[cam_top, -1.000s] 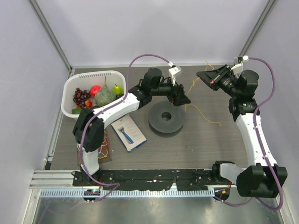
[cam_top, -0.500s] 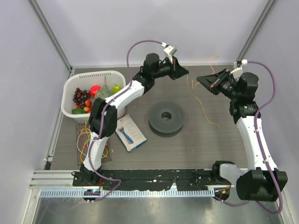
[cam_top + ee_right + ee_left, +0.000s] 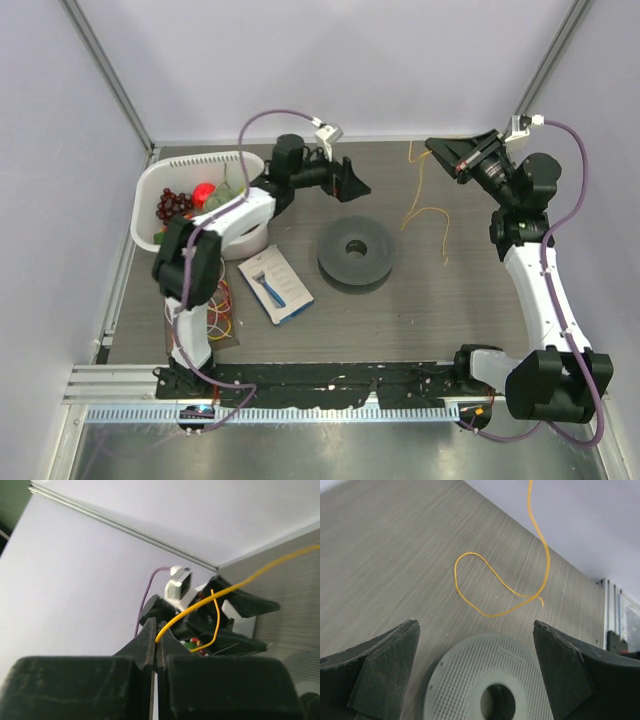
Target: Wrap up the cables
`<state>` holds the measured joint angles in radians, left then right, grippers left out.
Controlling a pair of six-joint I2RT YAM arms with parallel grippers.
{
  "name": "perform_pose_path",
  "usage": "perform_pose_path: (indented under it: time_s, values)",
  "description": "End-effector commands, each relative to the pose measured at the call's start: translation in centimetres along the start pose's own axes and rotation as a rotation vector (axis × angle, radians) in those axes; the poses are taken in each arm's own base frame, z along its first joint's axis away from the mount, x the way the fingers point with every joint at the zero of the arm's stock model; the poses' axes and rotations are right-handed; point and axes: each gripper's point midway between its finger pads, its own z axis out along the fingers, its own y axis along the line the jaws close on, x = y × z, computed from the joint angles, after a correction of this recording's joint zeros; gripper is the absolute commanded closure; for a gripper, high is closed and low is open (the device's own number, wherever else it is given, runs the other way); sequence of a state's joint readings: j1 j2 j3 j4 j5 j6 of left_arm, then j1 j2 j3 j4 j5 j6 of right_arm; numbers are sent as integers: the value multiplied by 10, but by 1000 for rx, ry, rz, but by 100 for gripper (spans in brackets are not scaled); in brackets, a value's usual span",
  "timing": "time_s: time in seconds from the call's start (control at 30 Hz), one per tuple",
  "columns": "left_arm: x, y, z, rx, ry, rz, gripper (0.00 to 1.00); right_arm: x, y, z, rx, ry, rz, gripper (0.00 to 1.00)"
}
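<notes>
The cable is a thin yellow-orange wire (image 3: 418,180) trailing from the back of the table toward a dark grey perforated spool (image 3: 356,252) lying flat in the middle. My right gripper (image 3: 436,149) is raised at the back right and shut on the wire's upper end (image 3: 240,585), which is pinched between its fingertips (image 3: 159,630). My left gripper (image 3: 352,186) hovers behind and left of the spool, open and holding nothing. Its wrist view shows the spool (image 3: 485,680) below the open jaws (image 3: 475,624) and a loose loop of wire (image 3: 490,592) on the table beyond.
A white basket (image 3: 150,185) of toy fruit stands at the back left. A blue-and-white razor pack (image 3: 275,285) lies left of the spool. A tangle of coloured wires (image 3: 215,312) lies by the left arm's base. Metal frame posts rise at both back corners.
My left gripper swung from beside the spool up to the back, then leftward, and now stands wide open. My right gripper lifted slightly with the wire.
</notes>
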<state>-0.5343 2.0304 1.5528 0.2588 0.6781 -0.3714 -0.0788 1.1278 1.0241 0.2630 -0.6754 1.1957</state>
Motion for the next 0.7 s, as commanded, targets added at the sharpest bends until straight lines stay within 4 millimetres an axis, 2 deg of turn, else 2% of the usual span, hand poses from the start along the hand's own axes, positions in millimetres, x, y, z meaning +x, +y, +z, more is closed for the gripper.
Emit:
perform_pose_path:
  time_s: [0.0,0.13,0.17,0.23,0.3,0.37,0.47,0.5,0.53,0.67]
  values:
    - [-89,-79,-71,80,-182,430,0,-7,39,-3,-156,-19,35,99]
    - [-86,-107,-96,87,-185,701,0,2,48,-7,-205,10,46,99]
    - [-84,-114,-100,115,-179,744,0,9,56,-10,-241,37,28,99]
    - [-90,-131,-108,153,-188,716,0,20,62,-14,-284,76,4,99]
    - [-99,-142,-108,175,-178,520,0,32,72,-20,-343,110,-50,99]
    - [-103,-159,-104,230,-137,127,0,41,80,-25,-385,128,-101,99]
    - [-111,-190,-102,403,-123,-258,0,47,80,-25,-407,133,-153,99]
    - [-115,-194,-102,435,-154,-324,0,47,79,-25,-415,131,-163,99]
    - [-114,-191,-101,413,-154,-385,0,59,83,-24,-438,160,-170,99]
    - [-124,-205,-100,414,-195,-440,0,67,84,-21,-454,163,-208,99]
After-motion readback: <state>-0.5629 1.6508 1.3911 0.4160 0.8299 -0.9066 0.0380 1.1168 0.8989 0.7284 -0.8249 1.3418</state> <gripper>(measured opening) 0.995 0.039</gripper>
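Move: The cable's free end, sticking out of the right gripper, is some 20 cm above the open left hand, about 5 cm nearer the base and 9 cm to its right. The grey spool lies roughly 18 cm below the left hand, 9 cm back and 2 cm left; the cable's curled tail is about 20 cm below, 4 cm back and 13 cm right. From the right hand, the left gripper is about 8 cm ahead, 13 cm left and 19 cm below. Still pinching the yellow cable, the right hand carries it about 5 cm back and as far left, rising slightly and turning counter-clockwise, towards the left gripper. The left hand, wide open and empty, rises nearly 20 cm while drawing 12 cm back towards the cable's free end, bowing left and partly returning, then sinks about 3 cm; it rolls one way and back past its start, its fingertips tilting up. ##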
